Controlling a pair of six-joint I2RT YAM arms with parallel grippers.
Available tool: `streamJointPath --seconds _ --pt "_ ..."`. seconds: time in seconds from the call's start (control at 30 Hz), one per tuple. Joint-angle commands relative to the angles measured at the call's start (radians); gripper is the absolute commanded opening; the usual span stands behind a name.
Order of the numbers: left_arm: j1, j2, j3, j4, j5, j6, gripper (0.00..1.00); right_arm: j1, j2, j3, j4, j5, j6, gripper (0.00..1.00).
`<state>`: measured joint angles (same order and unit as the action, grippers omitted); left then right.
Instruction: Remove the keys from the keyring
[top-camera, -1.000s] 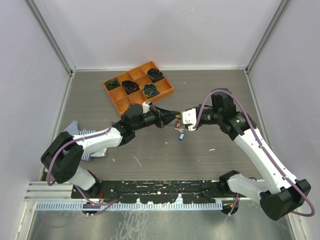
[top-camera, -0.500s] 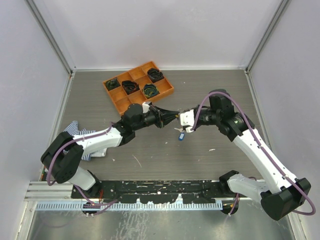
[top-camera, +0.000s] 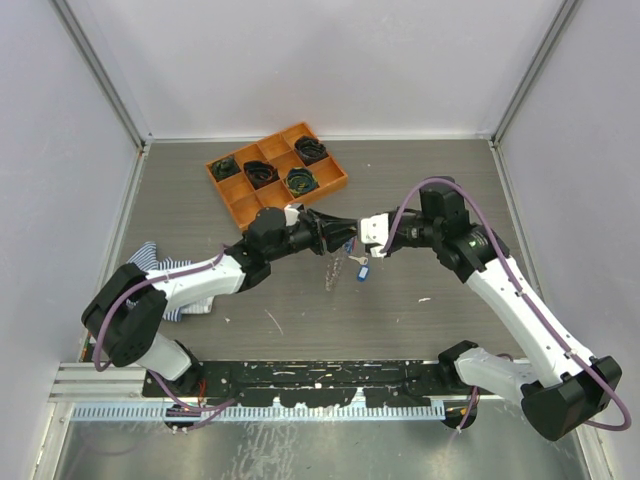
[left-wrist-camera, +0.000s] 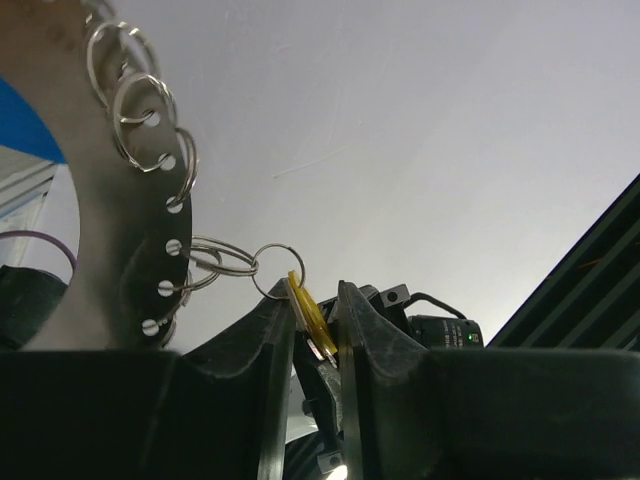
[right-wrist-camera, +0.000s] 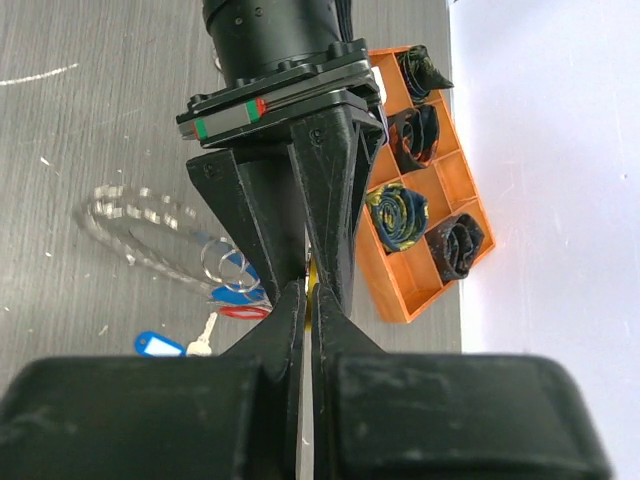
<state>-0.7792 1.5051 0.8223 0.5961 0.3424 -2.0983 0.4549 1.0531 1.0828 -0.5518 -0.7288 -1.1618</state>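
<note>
The keyring (left-wrist-camera: 120, 200), a flat silver band strung with split rings, hangs at the upper left of the left wrist view. In the top view it is a blurred streak (top-camera: 330, 268) below the two grippers. A small ring (left-wrist-camera: 275, 270) links it to a yellow-tagged key (left-wrist-camera: 312, 318). That key stands between my left gripper's (left-wrist-camera: 315, 295) slightly parted jaws, leaning on one finger. My right gripper (right-wrist-camera: 307, 290) meets the left tip to tip and is shut on the yellow tag (right-wrist-camera: 312, 290). A blue-tagged key (right-wrist-camera: 160, 346) lies loose on the table. Red (right-wrist-camera: 245, 312) and blue (right-wrist-camera: 235, 293) tags hang by the ring.
An orange compartment tray (top-camera: 277, 172) holding black coiled bundles stands behind the left arm, close to its wrist. A striped cloth (top-camera: 160, 262) lies under the left arm at the left. Grey walls enclose the table on three sides.
The right jaws have closed on the yellow tag while the left jaws have loosened. The keyring has dropped and swings, blurred, below the grippers.
</note>
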Motion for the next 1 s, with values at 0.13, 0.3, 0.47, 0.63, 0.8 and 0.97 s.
streamJointPath --seconds 0.13,0.3,0.47,0.63,0.8,0.97 --pt "-0.015 -0.060 -0.025 0.185 0.018 -0.014 0.28 -0.040 -0.015 0.036 0.088 -0.048 0.182 0.01" --pt "-0.013 -0.077 -0.052 0.208 0.027 -0.011 0.36 -0.064 -0.018 0.035 0.104 -0.082 0.248 0.01" --pt "0.001 -0.099 -0.098 0.255 0.051 0.003 0.47 -0.081 -0.020 0.023 0.104 -0.113 0.276 0.01" --pt "0.027 -0.169 -0.151 0.250 0.097 0.064 0.54 -0.118 -0.021 0.009 0.124 -0.156 0.326 0.01" --pt "0.103 -0.311 -0.210 0.238 0.185 0.222 0.55 -0.175 -0.021 0.005 0.129 -0.246 0.393 0.01" --pt "0.198 -0.511 -0.228 0.128 0.274 0.679 0.53 -0.186 -0.016 0.012 0.076 -0.290 0.398 0.01"
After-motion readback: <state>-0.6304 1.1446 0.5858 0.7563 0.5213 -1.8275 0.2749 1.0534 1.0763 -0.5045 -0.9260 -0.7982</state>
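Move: The yellow key sits between both hands' fingertips: about 1 cm to the right of my left hand and level with it, and right in my right hand's closed fingers. The steel keyring hangs some 8 cm below my right hand, about 3 cm left and 2 cm back. From my left hand, the blue-tagged key lies on the table roughly 20 cm down, 3 cm back and 2 cm right; the orange tray is some 16 cm ahead, 16 cm left and 18 cm down. I back my left hand off the yellow key, spreading its fingers from about a quarter to half open: first slowly back and up, then quickly left, some 8 cm left, 5 cm back and 6 cm up, rolling late by about 25 degrees. My right hand keeps the key pinched, drifts about 2 cm right and rolls some 20 degrees about its fingers. ##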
